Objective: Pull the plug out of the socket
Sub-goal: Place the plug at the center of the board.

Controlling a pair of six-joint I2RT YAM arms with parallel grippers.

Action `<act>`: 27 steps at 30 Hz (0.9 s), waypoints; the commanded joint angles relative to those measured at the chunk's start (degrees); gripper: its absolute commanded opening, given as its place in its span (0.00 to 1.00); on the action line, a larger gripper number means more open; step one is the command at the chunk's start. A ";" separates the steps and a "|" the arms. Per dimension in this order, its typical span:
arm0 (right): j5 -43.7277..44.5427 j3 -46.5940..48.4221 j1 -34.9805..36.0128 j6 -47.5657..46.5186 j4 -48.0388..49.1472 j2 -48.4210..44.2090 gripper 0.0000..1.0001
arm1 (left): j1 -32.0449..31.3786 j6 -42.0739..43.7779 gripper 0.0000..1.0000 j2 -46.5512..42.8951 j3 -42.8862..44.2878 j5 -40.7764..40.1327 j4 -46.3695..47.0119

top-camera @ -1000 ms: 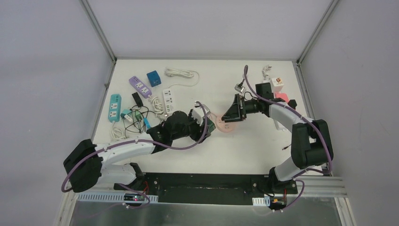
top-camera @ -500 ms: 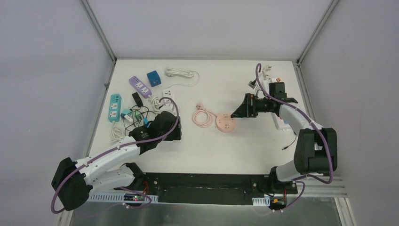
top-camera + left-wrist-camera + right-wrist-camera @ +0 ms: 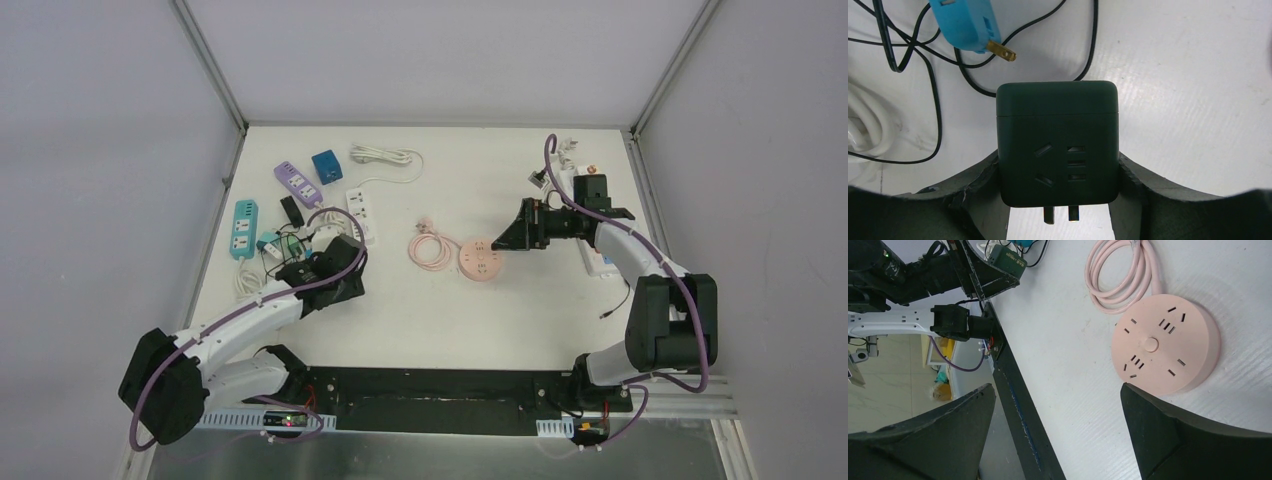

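Observation:
The plug is a dark green cube with two metal prongs showing at its near end. My left gripper is shut on its sides, holding it just above the table by the tangle of cables at the left. The socket is a round pink power strip lying flat mid-table with nothing plugged into it, its face bare and its pink cord coiled beside it. My right gripper is open, one finger right at the socket's rim; it hovers just right of the socket.
A blue plug with brass prongs and thin black cables lie just ahead of the held plug. Purple, teal and white power strips and a blue cube sit at back left. Another white strip lies right.
My left gripper drew back from the pink socket to the left, carrying the green plug away from it. My right gripper shifted right off the socket, then stayed still.

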 commanded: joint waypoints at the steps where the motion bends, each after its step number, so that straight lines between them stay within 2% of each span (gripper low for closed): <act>1: -0.57 -0.04 -0.56 -1.49 0.82 -2.11 1.00 | 1.19 -2.88 0.00 2.23 0.12 -3.36 -0.43; 3: -0.68 -0.04 -0.56 -1.42 0.91 -2.11 1.00 | 1.65 -3.42 0.00 3.23 0.24 -3.65 -0.31; 5: -0.72 -0.04 -0.59 -1.35 0.98 -2.11 1.00 | 2.48 -3.81 0.10 4.30 0.33 -3.85 -0.19; 9: -0.99 -0.12 -0.56 -1.17 1.16 -2.11 1.00 | 4.54 -3.66 0.18 7.06 1.14 -3.16 0.18; 16: -1.13 -0.12 -0.74 -1.07 1.18 -2.50 1.00 | 6.63 -4.99 0.57 12.54 3.47 -0.40 -1.08; 19: -1.26 -0.12 -0.93 -1.07 1.17 -2.66 1.00 | 6.65 -5.74 0.74 13.61 5.78 0.48 -4.46; 23: -1.43 -0.21 -1.22 -0.99 1.19 -2.98 1.00 | 6.65 -5.94 0.89 14.12 9.48 2.24 -10.01; 27: -1.62 -0.17 -1.44 -0.98 1.17 -3.20 1.00 | 6.65 -4.72 0.96 12.96 12.88 4.75 -15.18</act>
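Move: The spot for the green plug is bare table some 6 cm below the left hand, which already holds the plug, and about 3 cm to this hand's left. The light blue plug lies roughly 6 cm ahead and 7 cm left of the hand; the white power strip is about 15 cm ahead and 3 cm right. From the idle right hand the spot is some 33 cm left, 8 cm back and 15 cm down. The green plug, still gripped at its sides, is carried about 3 cm left and 3 cm down by the left hand, onto the bare table just behind the light blue plug. There the fingers open wide and let go, and the hand starts to lift, about 1.5 cm, easing a little right, its fingers having tipped some 10 degrees steeper. ##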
